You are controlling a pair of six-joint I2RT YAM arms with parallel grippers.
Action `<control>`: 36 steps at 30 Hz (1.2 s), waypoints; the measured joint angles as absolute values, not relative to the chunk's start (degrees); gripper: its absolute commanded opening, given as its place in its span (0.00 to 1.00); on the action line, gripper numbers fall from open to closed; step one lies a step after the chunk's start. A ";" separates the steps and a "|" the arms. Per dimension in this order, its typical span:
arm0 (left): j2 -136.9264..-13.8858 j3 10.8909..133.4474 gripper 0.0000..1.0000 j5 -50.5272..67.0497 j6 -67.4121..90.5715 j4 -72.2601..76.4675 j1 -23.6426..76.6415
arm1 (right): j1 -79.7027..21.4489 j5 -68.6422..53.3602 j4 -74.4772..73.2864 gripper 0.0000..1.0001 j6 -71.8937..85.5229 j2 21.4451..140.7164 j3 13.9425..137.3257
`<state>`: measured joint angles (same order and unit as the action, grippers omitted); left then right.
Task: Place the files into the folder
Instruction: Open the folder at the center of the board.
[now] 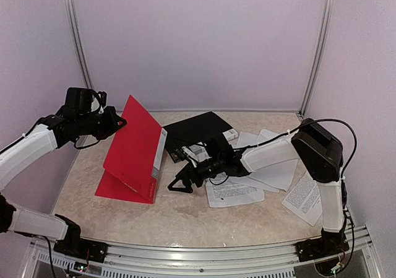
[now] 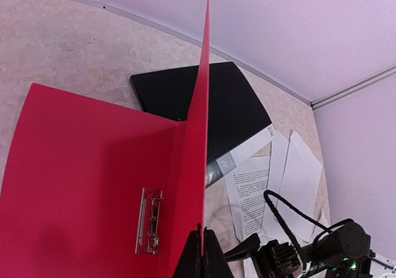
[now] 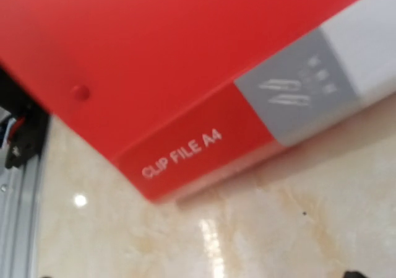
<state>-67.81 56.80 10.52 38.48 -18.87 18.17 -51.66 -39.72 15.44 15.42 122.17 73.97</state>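
Observation:
The red folder [image 1: 133,151] stands open on the table, its front cover lifted steeply. My left gripper [image 1: 119,123] is shut on the cover's top edge. In the left wrist view the cover [image 2: 205,92] runs edge-on out of the gripper [image 2: 203,253], and a metal clip [image 2: 148,222] sits on the inner back panel. The files [image 1: 232,191] lie loose to the right, some printed, some blank [image 2: 300,173]. My right gripper [image 1: 176,184] is low and open above the table beside the folder's spine [image 3: 179,154], which reads "CLIP FILE A4". It holds nothing.
A black folder [image 1: 195,129] lies flat behind the red one, beside the papers. One printed sheet [image 1: 303,200] lies apart near the right arm's base. The lilac walls [image 1: 198,43] close in the table at the back and on both sides.

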 measured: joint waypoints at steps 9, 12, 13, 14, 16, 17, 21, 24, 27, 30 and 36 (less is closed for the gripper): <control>-75.75 69.54 0.06 2.33 36.29 -32.08 26.33 | -48.95 -35.75 12.25 0.99 14.15 110.74 68.77; -80.27 71.57 0.15 0.97 36.88 -31.48 29.06 | -47.05 -33.21 9.87 0.99 14.06 107.81 67.61; -81.78 72.16 0.17 0.82 37.10 -30.83 29.85 | -46.28 -32.21 8.88 0.99 14.06 106.85 67.44; -83.29 72.73 0.21 0.78 37.47 -30.02 30.61 | -45.58 -31.22 8.16 0.99 14.09 106.00 67.33; -86.00 74.04 0.27 1.30 38.37 -28.18 32.05 | -44.36 -29.50 6.81 0.99 14.24 104.44 66.98; -87.24 74.81 0.30 1.63 38.74 -27.22 32.99 | -43.66 -28.58 6.24 0.99 14.44 103.44 66.52; -91.15 76.40 0.47 4.05 39.64 -22.96 36.25 | -40.77 -25.32 4.05 0.99 15.40 99.07 63.99; -93.91 76.66 0.58 7.99 40.05 -19.40 37.63 | -37.98 -22.74 1.98 0.99 16.27 95.66 62.52; -97.62 78.26 0.67 12.23 40.05 -16.78 38.15 | -35.62 -20.01 -0.03 0.99 16.62 93.08 62.26; -100.84 78.87 0.77 16.16 39.64 -14.02 38.50 | -33.43 -17.17 -1.45 0.99 16.82 91.00 61.95; -104.14 78.89 0.90 22.61 37.78 -10.61 39.90 | -30.92 -13.63 -3.90 0.99 16.73 89.71 61.87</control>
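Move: The left hand grips the free edge of the raised red cover. The folder's spine, over which this cover swings, runs about 11 cm to its right, level with it and some 23 cm below; the black folder lies roughly 27 cm right and 18 cm ahead, and the printed sheets 39 cm right and 4 cm back. From the right hand, the folder's spine is about 9 cm ahead, 9 cm left and 6 cm below. Left hand swings the cover some 23 cm right past the spine, opening its fingers; right hand retreats right, forward, up. ##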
